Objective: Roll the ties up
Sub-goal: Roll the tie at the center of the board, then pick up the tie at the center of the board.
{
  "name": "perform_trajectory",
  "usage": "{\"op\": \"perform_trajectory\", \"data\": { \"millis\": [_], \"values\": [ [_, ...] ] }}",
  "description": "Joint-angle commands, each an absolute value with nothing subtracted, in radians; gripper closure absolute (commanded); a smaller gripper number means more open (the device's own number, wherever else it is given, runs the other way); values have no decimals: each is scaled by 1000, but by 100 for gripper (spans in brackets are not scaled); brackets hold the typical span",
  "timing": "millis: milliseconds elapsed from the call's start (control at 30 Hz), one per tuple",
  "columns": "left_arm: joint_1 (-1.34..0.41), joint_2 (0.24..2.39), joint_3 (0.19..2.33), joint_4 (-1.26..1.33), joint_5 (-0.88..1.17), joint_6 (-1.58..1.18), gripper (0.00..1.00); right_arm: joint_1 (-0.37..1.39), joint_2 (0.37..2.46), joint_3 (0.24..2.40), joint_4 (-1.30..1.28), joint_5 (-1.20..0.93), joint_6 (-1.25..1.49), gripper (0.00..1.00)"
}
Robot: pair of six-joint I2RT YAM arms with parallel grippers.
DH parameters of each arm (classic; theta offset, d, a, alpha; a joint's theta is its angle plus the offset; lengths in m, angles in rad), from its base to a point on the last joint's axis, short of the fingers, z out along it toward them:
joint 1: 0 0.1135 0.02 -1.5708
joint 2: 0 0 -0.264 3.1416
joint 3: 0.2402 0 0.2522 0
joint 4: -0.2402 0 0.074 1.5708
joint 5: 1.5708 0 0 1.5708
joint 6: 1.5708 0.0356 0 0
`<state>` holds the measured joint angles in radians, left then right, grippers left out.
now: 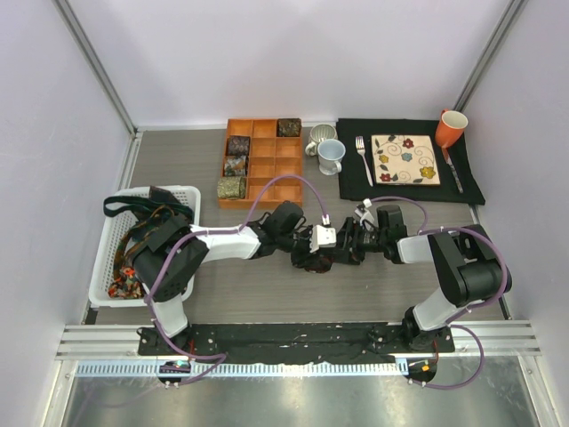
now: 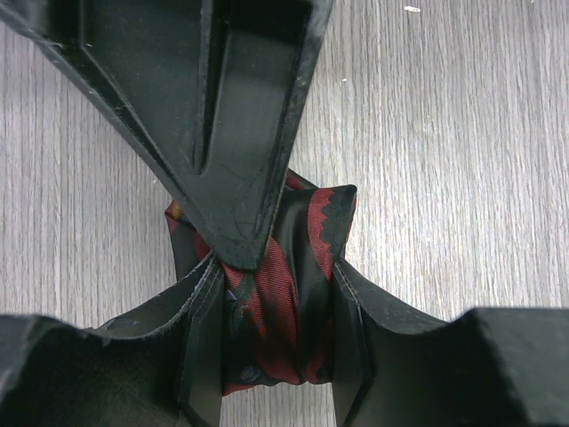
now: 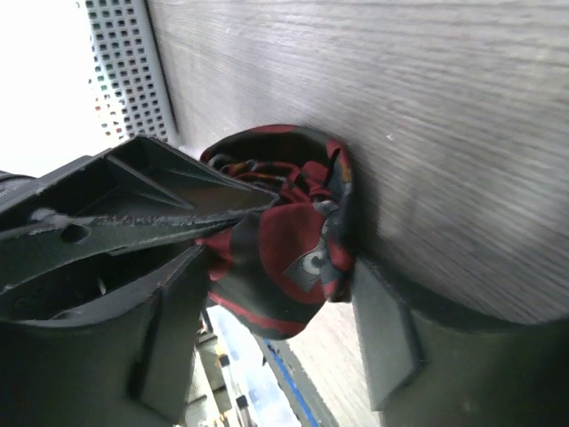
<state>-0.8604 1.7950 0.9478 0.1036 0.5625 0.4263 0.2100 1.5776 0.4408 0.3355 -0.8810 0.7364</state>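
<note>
A maroon and black tie [image 2: 280, 320] is wound into a compact roll just above the wooden table. My left gripper [image 2: 277, 267] is shut on it, one finger against each side. My right gripper [image 3: 280, 262] is still closing on the same roll [image 3: 284, 258], its fingers on either side. One right finger [image 2: 240, 133] crosses the roll's top in the left wrist view. From above, both grippers [image 1: 333, 245] meet at the table's middle and partly hide the roll. Several rolled ties [image 1: 235, 165] sit in the orange tray [image 1: 276, 169]. Loose ties [image 1: 142, 233] lie in the white basket [image 1: 191, 197].
Two pale mugs [image 1: 327, 151] stand right of the tray. A black placemat [image 1: 351, 178] at the back right carries a fork [image 1: 363, 158], a flowered plate [image 1: 405, 160] and an orange mug [image 1: 451, 127]. Bare wood lies in front of the grippers.
</note>
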Motion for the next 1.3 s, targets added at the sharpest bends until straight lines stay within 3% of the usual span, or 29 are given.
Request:
{"op": "perform_trajectory", "data": {
  "millis": [0,33,133,167,200,333,400,567,767,1267],
  "values": [
    [-850,1855,910,-21,517,437,77,218,1592,428,354,-827,712,44],
    [-847,1855,910,-20,518,433,76,219,1594,428,354,-827,712,53],
    [-844,1858,913,-21,525,428,76,225,1597,430,341,-818,701,62],
    [-844,1858,913,-18,525,426,76,227,1595,428,339,-816,698,76],
    [-844,1859,914,-20,525,428,75,227,1597,428,337,-815,695,82],
    [-841,1864,916,-18,528,422,73,233,1598,433,322,-807,686,99],
    [-839,1864,919,-20,528,423,68,235,1591,433,321,-801,683,99],
    [-825,1824,890,36,517,411,33,239,1566,428,310,-785,676,99],
    [-818,1727,824,133,486,402,0,252,1523,428,296,-769,669,99],
    [-828,1855,930,135,560,357,0,281,1454,436,270,-752,649,99]
  ]
}}
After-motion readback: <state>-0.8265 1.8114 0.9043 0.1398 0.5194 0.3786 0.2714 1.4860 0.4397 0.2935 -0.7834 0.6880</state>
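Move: The rolled tie is between my left fingers, its middle barely 1 cm to the right of the fingertips and 1 cm below. From my right hand it lies about 4 cm to the left, 1 cm back and 1 cm lower. From my left hand, the orange tray's middle is roughly 23 cm ahead and 15 cm left, the light-blue mug about 25 cm ahead and 3 cm right. I shut my right fingers on the edge of the rolled tie and keep that pinch almost in place. Only then does my left hand open wide, release the roll, back off about 3 cm to the left while sinking some 2 cm, and turn back right by about 1.5 cm and slightly forward, its spread fingers coming around the roll lower down. ##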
